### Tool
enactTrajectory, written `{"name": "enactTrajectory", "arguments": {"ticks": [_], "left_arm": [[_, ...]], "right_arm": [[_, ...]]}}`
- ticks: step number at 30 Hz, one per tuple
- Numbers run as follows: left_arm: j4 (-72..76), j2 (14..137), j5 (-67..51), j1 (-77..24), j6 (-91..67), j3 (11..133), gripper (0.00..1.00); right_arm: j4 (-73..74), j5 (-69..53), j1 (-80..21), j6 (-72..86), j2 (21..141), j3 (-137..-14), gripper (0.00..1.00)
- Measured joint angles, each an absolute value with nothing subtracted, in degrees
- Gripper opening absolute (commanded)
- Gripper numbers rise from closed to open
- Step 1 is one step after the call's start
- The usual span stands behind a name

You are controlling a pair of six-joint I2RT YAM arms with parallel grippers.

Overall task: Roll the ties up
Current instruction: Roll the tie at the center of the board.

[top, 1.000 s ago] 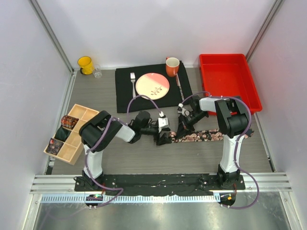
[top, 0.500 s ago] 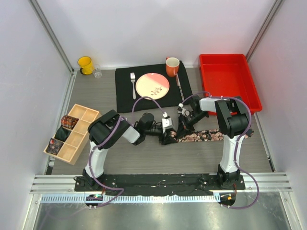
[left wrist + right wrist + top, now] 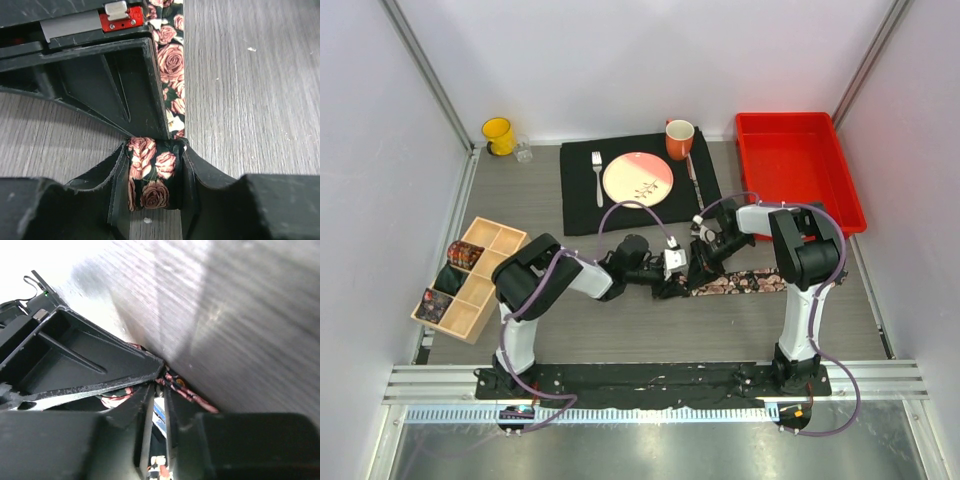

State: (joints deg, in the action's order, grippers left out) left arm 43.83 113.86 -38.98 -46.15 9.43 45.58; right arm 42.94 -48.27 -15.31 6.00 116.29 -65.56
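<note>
A black tie (image 3: 745, 283) with a pink rose print lies as a strip on the grey table, running right from the two grippers. Its left end is rolled into a small coil (image 3: 162, 165). My left gripper (image 3: 155, 152) is shut on that coil, one finger on each side, and the flat strip (image 3: 170, 60) runs away beyond it. In the top view the left gripper (image 3: 672, 283) meets my right gripper (image 3: 698, 268) at the coil. My right gripper (image 3: 160, 390) shows a narrow gap with nothing in it, its tips beside the tie's edge (image 3: 192, 396).
A wooden organizer (image 3: 492, 238) at the left holds rolled ties (image 3: 463, 254). Behind lies a black placemat (image 3: 582, 200) with a plate (image 3: 638, 178), a fork (image 3: 597, 172) and an orange mug (image 3: 679, 138). A red bin (image 3: 795, 165) stands back right, a yellow mug (image 3: 498, 133) back left.
My left gripper slid right to the tie's rolled end and closed on it. The right gripper stayed put and its jaws parted slightly.
</note>
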Motion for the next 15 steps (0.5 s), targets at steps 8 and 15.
{"name": "enactTrajectory", "arguments": {"ticks": [8, 15], "left_arm": [[25.61, 111.07, -36.51, -46.65, 17.72, 51.46, 0.11], [19.18, 110.85, -36.58, -46.65, 20.43, 54.15, 0.11]], "right_arm": [[44.71, -47.16, -13.74, 3.57, 113.78, -65.58, 0.48], [42.87, -52.31, -12.75, 4.58, 110.78, -64.75, 0.53]]}}
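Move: The tie's rolled end is already between the left fingers, right at that hand's point, and lies only about 2 cm to the left of the right fingertips, at nearly the same height. The flat rest of the tie runs off to the right, its middle roughly 19 cm right of the left hand, 1 cm farther out and 2 cm lower. The plate stands about 23 cm ahead and 8 cm left of the left hand. The tie's roll stays pinched by the left hand, which hardly travels but tips its fingers some 10 degrees further down. The right fingers come free beside the roll, opening to about half: that hand rises about 3 cm, easing slightly forward, first drifting 1 cm right and then back left to hang open just over the roll. ##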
